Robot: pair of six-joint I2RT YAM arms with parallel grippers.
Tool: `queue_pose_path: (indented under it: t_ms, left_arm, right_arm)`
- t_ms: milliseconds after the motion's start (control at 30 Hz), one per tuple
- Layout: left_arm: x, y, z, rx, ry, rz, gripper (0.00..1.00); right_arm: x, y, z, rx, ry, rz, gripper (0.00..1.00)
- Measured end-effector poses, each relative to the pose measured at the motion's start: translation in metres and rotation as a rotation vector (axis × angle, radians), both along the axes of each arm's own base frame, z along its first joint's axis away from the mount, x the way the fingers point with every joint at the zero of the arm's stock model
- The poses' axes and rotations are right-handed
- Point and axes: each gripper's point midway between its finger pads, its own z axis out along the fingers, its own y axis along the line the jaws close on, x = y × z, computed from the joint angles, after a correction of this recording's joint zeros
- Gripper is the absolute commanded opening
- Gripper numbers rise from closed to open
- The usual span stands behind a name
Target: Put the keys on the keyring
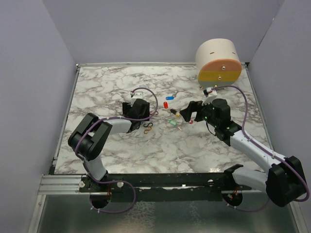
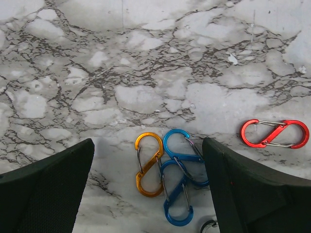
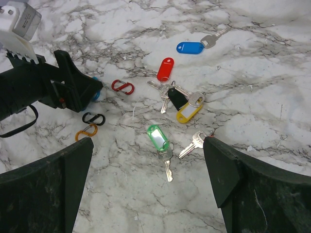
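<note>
The keyring is a bunch of S-shaped clips: an orange one [image 2: 148, 164] and two blue ones [image 2: 181, 167] lie on the marble between my left gripper's [image 2: 147, 155] open fingers, which hover above them. A red clip [image 2: 274, 133] lies apart to the right. From above, the clips [image 1: 148, 127] show just beside the left gripper [image 1: 139, 111]. The keys lie scattered: green tag [image 3: 158, 137], yellow tag [image 3: 188, 110], black tag, blue tag [image 3: 189, 47] and two red tags. My right gripper [image 3: 148, 145] hangs open over the green-tagged key, holding nothing.
A cream drum with an orange and yellow face [image 1: 219, 60] stands at the back right, a small white part [image 1: 210, 91] below it. Black [image 3: 93, 118] and orange [image 3: 86, 132] clips lie near the left gripper. Grey walls enclose the marble table [image 1: 112, 87].
</note>
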Motion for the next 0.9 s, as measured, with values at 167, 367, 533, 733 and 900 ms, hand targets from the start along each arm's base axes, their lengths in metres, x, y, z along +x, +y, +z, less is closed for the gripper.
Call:
queue_pose_path:
  t_ms: [167, 367, 533, 733, 900]
  left_arm:
    - [0.001, 0.006, -0.002, -0.04, 0.013, 0.022, 0.95]
    - [-0.003, -0.007, -0.004, -0.08, 0.027, -0.021, 0.95]
    - [-0.015, -0.035, -0.004, -0.086, 0.033, -0.1, 0.95]
    - [-0.024, -0.056, -0.004, -0.088, 0.033, -0.156, 0.95]
    - [-0.026, -0.062, -0.004, -0.092, 0.029, -0.169, 0.95]
  right_arm:
    - [0.0, 0.0, 0.0, 0.0, 0.0, 0.0, 0.98]
    - [0.0, 0.0, 0.0, 0.0, 0.0, 0.0, 0.98]
    - [0.0, 0.0, 0.0, 0.0, 0.0, 0.0, 0.98]
    - [0.0, 0.0, 0.0, 0.0, 0.0, 0.0, 0.98]
    - [0.0, 0.0, 0.0, 0.0, 0.0, 0.0, 0.98]
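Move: The black carabiner lies about 4 cm back and 6 cm to the right of my left hand, roughly 2 cm below it. Between my open fingers are a gold carabiner, some 1 cm ahead, and two blue ones about 2 cm to the right, one 1 cm ahead, the other 1 cm back. The red carabiner is 3 cm ahead and 8 cm right. From my idle right hand the black one lies some 20 cm left, 3 cm back and 14 cm below. After a slight nudge to the left, I sweep my left hand low over the table about 6 cm right and 2–3 cm back towards the black carabiner, turning it some 10 degrees clockwise, fingers wide open. My left finger comes up against the gold carabiner and pushes it along with the two blue ones, while my right finger leaves the blue pair. ##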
